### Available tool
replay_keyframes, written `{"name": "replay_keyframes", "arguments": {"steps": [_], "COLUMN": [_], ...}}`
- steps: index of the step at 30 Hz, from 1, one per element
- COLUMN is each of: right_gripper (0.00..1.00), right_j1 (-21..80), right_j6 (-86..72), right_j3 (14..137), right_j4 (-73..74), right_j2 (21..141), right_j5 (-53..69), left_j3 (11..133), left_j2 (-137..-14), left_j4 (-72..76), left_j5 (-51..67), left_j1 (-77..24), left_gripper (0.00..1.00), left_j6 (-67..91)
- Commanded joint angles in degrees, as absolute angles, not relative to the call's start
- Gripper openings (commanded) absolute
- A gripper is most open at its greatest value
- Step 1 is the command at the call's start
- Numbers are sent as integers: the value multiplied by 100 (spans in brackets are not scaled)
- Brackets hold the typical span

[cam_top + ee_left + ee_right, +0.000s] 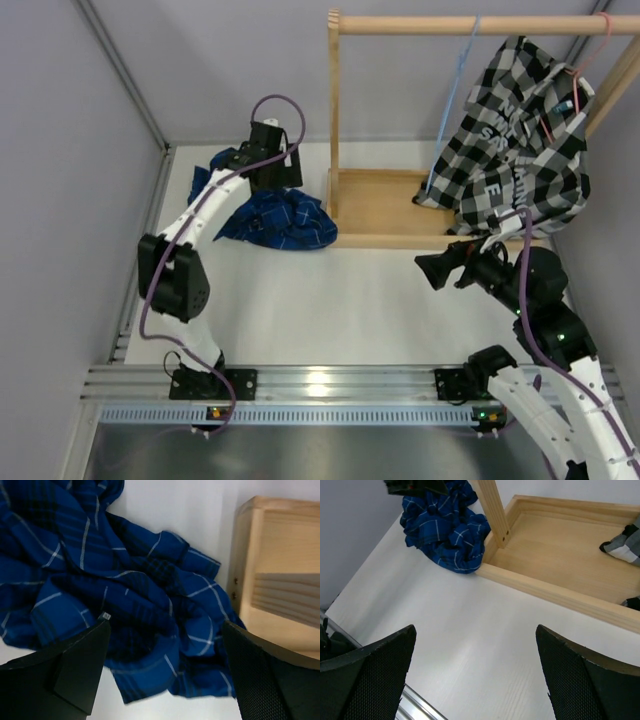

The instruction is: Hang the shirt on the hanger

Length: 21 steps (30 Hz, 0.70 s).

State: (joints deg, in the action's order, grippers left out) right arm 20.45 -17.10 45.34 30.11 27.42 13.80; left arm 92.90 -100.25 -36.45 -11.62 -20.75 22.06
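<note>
The royal-blue shirt [278, 217] lies crumpled on the white table, against the left corner of the wooden rack base. My left gripper [274, 178] is moving well above its rear part. In the left wrist view the shirt [135, 590] fills the space under the open left gripper [165, 647], and no fabric is pinched between the fingers [75, 665]. The light-blue hanger [455, 95] hangs bare from the rod. My right gripper [428, 271] stands open above bare table [475, 650], with the shirt [445, 525] far to its upper left.
A wooden rack stands at the back, with a tray-like base [380, 205] and a top rod [470, 24]. A black-and-white checked shirt [520, 140] on a pink hanger [592, 48] hangs at its right end. Grey walls close in the left and back. An aluminium rail [330, 385] runs along the near edge.
</note>
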Motion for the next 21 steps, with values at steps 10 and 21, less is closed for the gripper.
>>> {"name": "replay_keyframes", "arguments": {"steps": [10, 21], "right_gripper": [99, 99], "right_j1": [1978, 1986], "right_j6": [-1810, -1600], "right_j3": [4298, 4236], "right_j4": [2488, 2303], "right_j2": [2821, 3217], "right_j5": [1836, 1538], "left_j3": [9300, 8420], "left_j2": [-10723, -9722], "left_j4": [-4271, -4289], "left_j5": [335, -931], "left_j1": [-1933, -2645], "left_gripper": [70, 0], "left_j6": [1661, 1934]}}
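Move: The heap of blue shirt lies under the left hand, its middle about 11 cm below, some 4 cm back and 3 cm to the left. The foot of the rack's left post stands about 12 cm to that hand's right and 5 cm back, and the middle of the rack's wooden base about 36 cm right and 4 cm back, both about 12 cm lower. From the right hand, the shirt is some 22 cm ahead, 37 cm left and 18 cm down. The wide-open left hand drops about 10 cm into the near part of the shirt while its fingers tip some 20 degrees steeper, then shuts almost fully and pinches a fold beside the white size label, drawing back about 7 cm towards the base and slightly right. The right hand, empty and still wide open, sinks about 3 cm in front of the rack and eases a little left towards the shirt. ##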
